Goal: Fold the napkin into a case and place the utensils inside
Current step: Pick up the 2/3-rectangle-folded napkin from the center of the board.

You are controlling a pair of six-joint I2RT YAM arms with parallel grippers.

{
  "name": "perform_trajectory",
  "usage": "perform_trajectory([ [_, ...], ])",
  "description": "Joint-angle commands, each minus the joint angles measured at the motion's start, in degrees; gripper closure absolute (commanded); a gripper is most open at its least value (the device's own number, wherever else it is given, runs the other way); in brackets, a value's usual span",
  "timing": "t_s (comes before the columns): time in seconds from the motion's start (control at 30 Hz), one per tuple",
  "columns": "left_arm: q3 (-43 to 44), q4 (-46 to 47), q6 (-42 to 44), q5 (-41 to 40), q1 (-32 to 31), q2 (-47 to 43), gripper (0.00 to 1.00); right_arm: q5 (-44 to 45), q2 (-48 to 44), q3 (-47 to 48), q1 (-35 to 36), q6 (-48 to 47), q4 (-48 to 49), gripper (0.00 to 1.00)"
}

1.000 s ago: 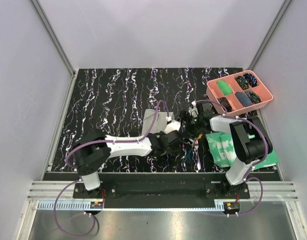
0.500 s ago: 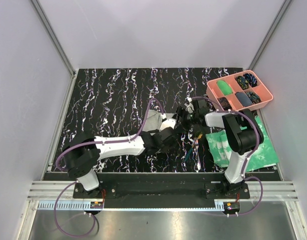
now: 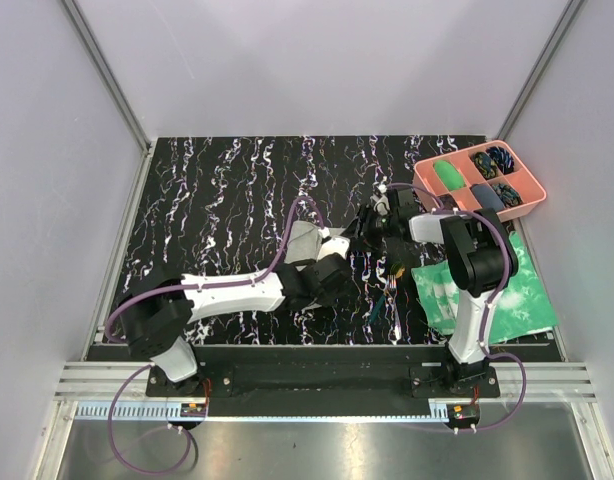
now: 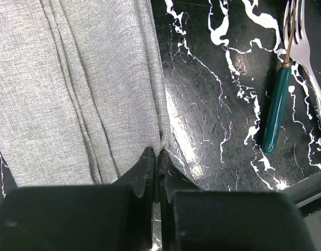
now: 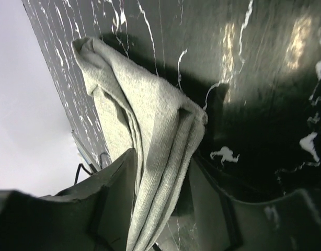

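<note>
The napkin (image 3: 303, 239) is plain grey cloth, lifted in folds at the table's middle. My left gripper (image 3: 332, 256) (image 4: 156, 152) is shut on the napkin (image 4: 71, 89), pinching its near right edge. My right gripper (image 3: 368, 224) (image 5: 163, 157) stands open around a bunched fold of the napkin (image 5: 150, 110); the cloth rests against the left finger (image 5: 116, 178), and a narrow gap remains at the right finger (image 5: 207, 193). The utensils (image 3: 390, 292) lie on the table just right of the napkin, among them a teal-handled spoon (image 4: 277, 112). No finished case shows.
A pink compartmented tray (image 3: 423, 185) with small dark and green items sits at the back right. A green-and-white mottled sheet (image 3: 507, 300) lies under the right arm near the front right. Grey walls enclose the black marbled table (image 3: 217, 190).
My right gripper moved back and left onto the napkin's fold, and its jaws narrowed around it. My left arm held the pinched napkin edge nearly still.
</note>
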Motion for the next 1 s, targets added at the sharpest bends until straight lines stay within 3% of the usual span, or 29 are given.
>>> perform_trajectory([
  [0.0,-0.5,2.9,-0.4,1.4,0.4,-2.7,1.0,1.1,1.5,2.9,-0.5,-2.3,-0.5,0.48],
  [0.43,-2.4,8.4,-2.4,7.0,0.9,-1.9,1.0,0.8,0.6,5.0,-2.4,-4.7,-3.5,0.78],
  [0.53,-2.6,10.1,-3.5,8.0,0.9,-1.6,1.0,1.7,-0.5,5.6,-2.4,-6.4,-6.4,0.81],
  [0.67,-5.2,13.9,-5.5,8.1,1.0,-3.2,1.0,1.3,-1.4,6.8,-2.4,-7.5,-9.4,0.97],
  [0.97,-18.0,24.2,-10.0,8.6,3.1,-10.8,1.0,3.5,-4.8,9.9,0.0,-5.0,-14.7,1.0],
])
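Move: The far right-hand corner of the folded napkin is already between my open right fingers, about 1 cm to the left of the point where they close and level with it in depth and height. From there the utensils lie some 15 cm back, 7 cm to the right and 3 cm down. From my left hand, already pinching the napkin's right edge nearer me, that corner is about 14 cm ahead and 3 cm right, and the utensils about 12 cm right, level in depth and 5 cm down. I close my right fingers from about half open to shut on the napkin's far right corner, easing a little forward, then about 2 cm to the right and slightly down, before rising some 1.5 cm at the end. My left hand keeps its pinch on the edge nearer me, rolls about 15 degrees so its left side drops, and draws back and down about 1 cm each, after swinging 2 cm right and returning. ##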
